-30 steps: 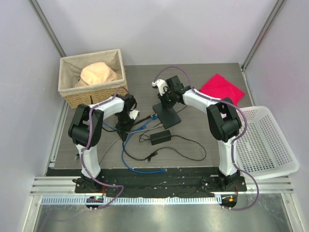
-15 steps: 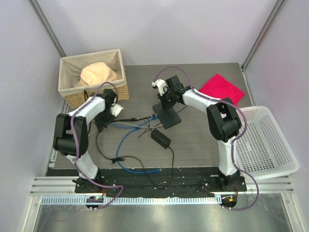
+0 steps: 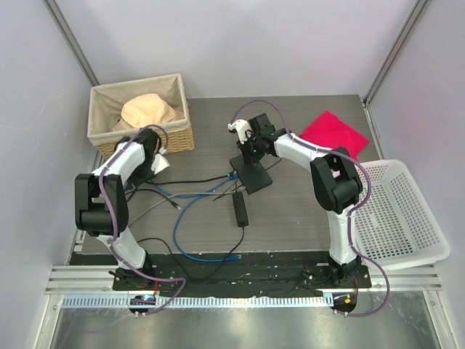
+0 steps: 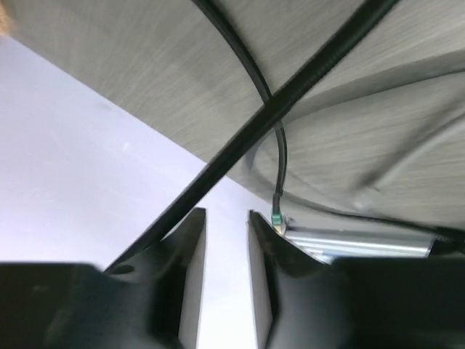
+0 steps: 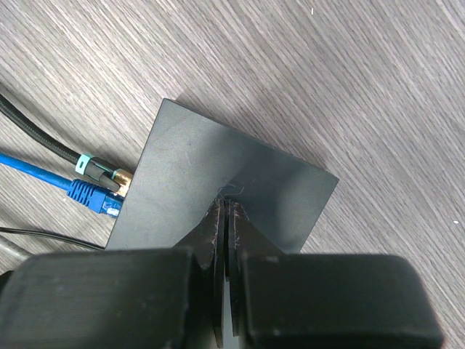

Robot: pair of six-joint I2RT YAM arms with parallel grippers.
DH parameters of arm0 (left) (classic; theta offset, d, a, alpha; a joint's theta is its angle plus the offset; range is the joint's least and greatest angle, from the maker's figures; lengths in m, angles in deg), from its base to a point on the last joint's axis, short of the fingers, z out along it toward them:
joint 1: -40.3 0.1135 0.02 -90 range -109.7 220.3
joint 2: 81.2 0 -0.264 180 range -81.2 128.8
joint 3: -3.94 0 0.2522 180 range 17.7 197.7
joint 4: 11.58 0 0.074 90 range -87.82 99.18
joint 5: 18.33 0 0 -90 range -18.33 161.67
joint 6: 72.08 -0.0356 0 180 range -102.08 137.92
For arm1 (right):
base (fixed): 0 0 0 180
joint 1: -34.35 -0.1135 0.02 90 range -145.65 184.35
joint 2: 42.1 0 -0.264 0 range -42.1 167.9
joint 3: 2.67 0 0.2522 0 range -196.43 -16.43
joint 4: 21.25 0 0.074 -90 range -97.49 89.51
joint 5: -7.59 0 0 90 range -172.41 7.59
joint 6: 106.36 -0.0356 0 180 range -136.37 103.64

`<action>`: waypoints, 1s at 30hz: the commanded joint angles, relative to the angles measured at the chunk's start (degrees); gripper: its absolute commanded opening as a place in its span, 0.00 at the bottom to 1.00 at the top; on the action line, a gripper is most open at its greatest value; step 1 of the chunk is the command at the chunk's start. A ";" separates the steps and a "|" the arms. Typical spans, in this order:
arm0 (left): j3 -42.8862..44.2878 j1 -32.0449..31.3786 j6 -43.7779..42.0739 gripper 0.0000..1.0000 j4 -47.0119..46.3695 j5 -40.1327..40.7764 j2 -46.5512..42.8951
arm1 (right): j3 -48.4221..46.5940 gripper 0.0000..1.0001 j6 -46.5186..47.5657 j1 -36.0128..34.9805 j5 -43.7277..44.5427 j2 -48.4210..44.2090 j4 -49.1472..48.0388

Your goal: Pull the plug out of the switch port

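Observation:
The flat black switch [image 3: 251, 176] [image 5: 218, 182] lies mid-table. My right gripper [image 3: 251, 154] [image 5: 227, 205] is shut, its tips pressed down on the switch's top. A blue plug [image 5: 93, 196] and a thick black cable's plug [image 5: 102, 174] sit in the switch's left edge. My left gripper [image 3: 156, 161] [image 4: 227, 218] is far to the left by the wicker basket, jaws a little apart with nothing between them. A thin black cable ending in a green-tipped plug [image 4: 276, 217] hangs loose beside its right finger [image 4: 263, 276].
A wicker basket [image 3: 102, 138] holding a tan cloth stands at back left. A narrow black adapter brick [image 3: 240, 209] and loops of blue cable [image 3: 190, 218] and black cable spread across the front middle. A pink cloth [image 3: 334, 131] and a white mesh basket [image 3: 407, 211] are at the right.
My left arm has swung left toward the wicker basket, dragging cables and the adapter brick with it; its jaws have parted. The right gripper has stayed on the switch.

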 commanded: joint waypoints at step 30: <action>42.55 -19.12 46.61 0.50 -7.74 -60.97 32.66 | 4.24 0.01 1.63 0.03 -0.80 -2.69 10.85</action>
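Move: The black plug with the teal tag, in the switch's left side, is about 37 cm to my left hand's right, 9 cm ahead and 6 cm below it. The blue plug is beside it, some 2 cm nearer me and 1 cm farther right. The switch's middle lies about 5 cm right of the black plug, and the power adapter some 11 cm back from it. From my right hand, that plug is about 4 cm left, 3 cm back and slightly below. I open my left fingers further, clear of the black cable I dragged aside, and swing about 35 cm right and some 12 cm forward in an arc, rising about 11 cm and sinking as far again towards the plugs at the switch. On the way the hand rolls some 65 degrees, until the fingertips point down and right. My right fingers stay shut on the switch top, easing back about 1.5 cm only at the end. ##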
